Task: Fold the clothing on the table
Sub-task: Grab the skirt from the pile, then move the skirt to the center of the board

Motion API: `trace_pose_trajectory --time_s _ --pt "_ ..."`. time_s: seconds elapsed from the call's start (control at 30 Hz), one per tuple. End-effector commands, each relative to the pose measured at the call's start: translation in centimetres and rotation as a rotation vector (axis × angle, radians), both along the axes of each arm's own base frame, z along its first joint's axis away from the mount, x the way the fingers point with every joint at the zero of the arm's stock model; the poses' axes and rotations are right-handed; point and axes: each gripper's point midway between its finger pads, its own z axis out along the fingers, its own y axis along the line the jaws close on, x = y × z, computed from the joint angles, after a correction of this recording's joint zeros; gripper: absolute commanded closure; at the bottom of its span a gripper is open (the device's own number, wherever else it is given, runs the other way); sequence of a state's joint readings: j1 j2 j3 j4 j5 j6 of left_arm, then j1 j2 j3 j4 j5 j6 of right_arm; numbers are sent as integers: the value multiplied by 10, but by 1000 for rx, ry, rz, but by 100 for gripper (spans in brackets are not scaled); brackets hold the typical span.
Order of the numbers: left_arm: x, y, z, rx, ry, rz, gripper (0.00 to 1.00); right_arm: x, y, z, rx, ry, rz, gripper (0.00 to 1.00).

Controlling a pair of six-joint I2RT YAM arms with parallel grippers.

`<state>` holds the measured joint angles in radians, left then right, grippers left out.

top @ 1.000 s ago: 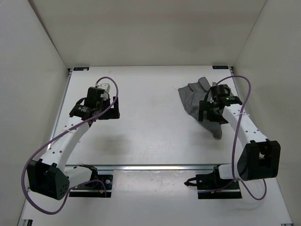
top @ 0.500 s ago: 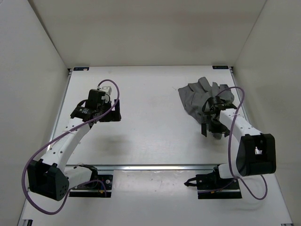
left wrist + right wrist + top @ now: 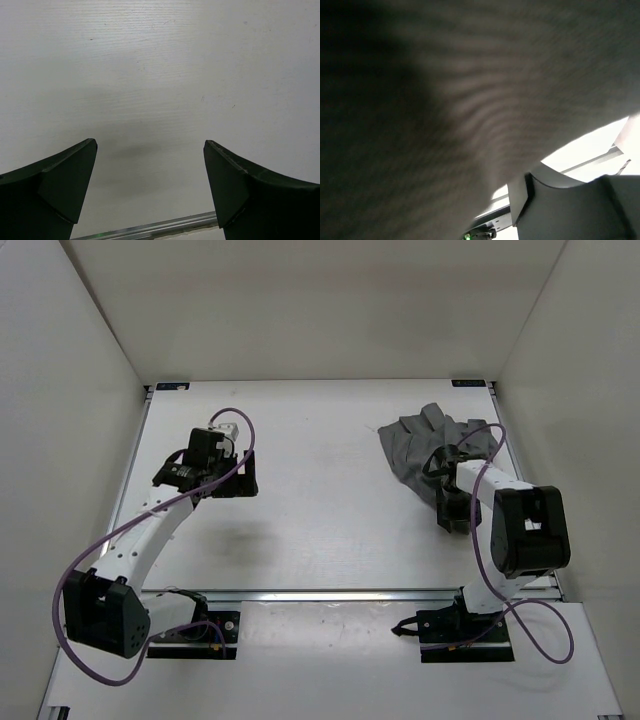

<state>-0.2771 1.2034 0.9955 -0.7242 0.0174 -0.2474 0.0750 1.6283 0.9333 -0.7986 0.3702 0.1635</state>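
The clothing (image 3: 415, 448), a dark grey crumpled garment, lies at the far right of the white table (image 3: 320, 525). My right gripper (image 3: 452, 510) is down on its near corner, pointing nearly straight down. In the right wrist view grey ribbed clothing (image 3: 470, 100) fills almost the whole frame, very close. Only one dark finger (image 3: 560, 210) shows at the lower right, and the other is hidden behind the cloth. My left gripper (image 3: 237, 478) hovers over bare table (image 3: 160, 75) at the left. Its jaws (image 3: 150, 185) stand wide open with nothing between them.
A metal rail (image 3: 340, 593) runs along the table's near edge, also seen as a rail (image 3: 150, 231) in the left wrist view. White walls enclose the table on three sides. Purple cables (image 3: 490, 540) loop beside each arm. Black brackets (image 3: 170, 387) sit at the far corners.
My right gripper has drawn back from the middle of the clothing to its near corner and dropped onto it, the arm folding in. The left arm has barely shifted.
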Motion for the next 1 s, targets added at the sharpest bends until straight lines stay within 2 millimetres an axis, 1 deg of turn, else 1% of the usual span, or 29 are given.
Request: trace_pose_trajectory --time_s 0.0,0.03,0.07,0.13,0.17,0.23,0.27,0.3,0.33,0.37,0.4,0.5,0.53,0.6,0.63,0.67,0.73,0.77,0.83,0.87,0.9,0.93,0.97 --pt "7 -4 10 -26 -34 -17 1 15 -10 -1 -18 -71 -45 50" --pt "6 -8 8 -32 -28 -33 1 17 -9 -3 7 -82 -54 52" --pt "5 -9 4 -32 -13 -37 1 15 -11 -5 13 -78 -63 57" --pt "8 -10 5 -34 -17 -40 2 20 -17 -4 8 -103 -68 63" --pt "8 -12 4 -34 -14 -46 2 20 -19 -3 1 -108 -56 65" --pt "7 -13 2 -34 -5 -53 1 28 -17 1 13 -156 -28 66" --pt "9 -14 3 -41 -9 -53 1 28 -21 -1 41 -168 -58 71" --pt "9 -13 1 -44 -4 -56 1 35 -17 0 71 -194 -38 77" --pt "8 -15 0 -46 0 -57 2 39 -17 2 88 -219 -43 81" --pt "8 -15 -1 -48 5 -59 2 43 -15 3 107 -243 -39 92" --pt "10 -17 2 -58 0 -65 2 46 -13 4 119 -258 -37 100" --pt "12 -21 4 -72 4 -76 2 59 -8 16 146 -337 -19 100" --pt "13 -19 3 -63 4 -75 2 63 -7 21 151 -360 -5 100" --pt "15 -22 5 -80 -1 -82 1 72 -2 41 155 -419 25 100" --pt "15 -24 4 -85 1 -88 2 80 4 50 173 -450 38 100" --pt "14 -26 3 -97 8 -89 1 83 8 63 181 -479 54 100" --pt "16 -30 6 -110 -7 -101 2 98 22 97 245 -569 76 100" --pt "16 -32 9 -124 -15 -107 1 102 31 107 266 -589 104 100" --pt "17 -34 7 -137 -20 -107 1 113 63 136 338 -639 187 100" --pt "16 -38 9 -161 -25 -121 1 121 76 155 371 -680 219 100" --pt "17 -43 12 -188 -40 -135 1 121 104 160 453 -674 289 100" --pt "16 -50 12 -221 -51 -162 2 127 131 175 510 -703 349 100" --pt "14 -54 9 -247 -44 -171 2 127 163 195 590 -726 415 100"
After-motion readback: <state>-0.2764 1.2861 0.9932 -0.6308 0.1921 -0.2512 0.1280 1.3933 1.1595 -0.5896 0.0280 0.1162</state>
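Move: The skirt's near end lies almost under the half-open right fingers, about 2 cm ahead, 1 cm to the right and 1 cm below. From that hand, the bunched main part of the pile is some 20 cm ahead and 5 cm left, and the pile's left corner about 20 cm ahead and 17 cm left, both about a centimetre lower. For the left hand, the near end is roughly 48 cm to the right, 5 cm back and 14 cm below. The skirt's near end is pinched as the right fingers go from half open to shut, sliding low some 2–3 cm forward and slightly right. Keeping their hold, they then lift it about 12 cm while carrying it forward and left over the pile, the wrist tipping the fingertips about 30 degrees forward. The open, empty left hand drifts about 3 cm right and slightly down. ##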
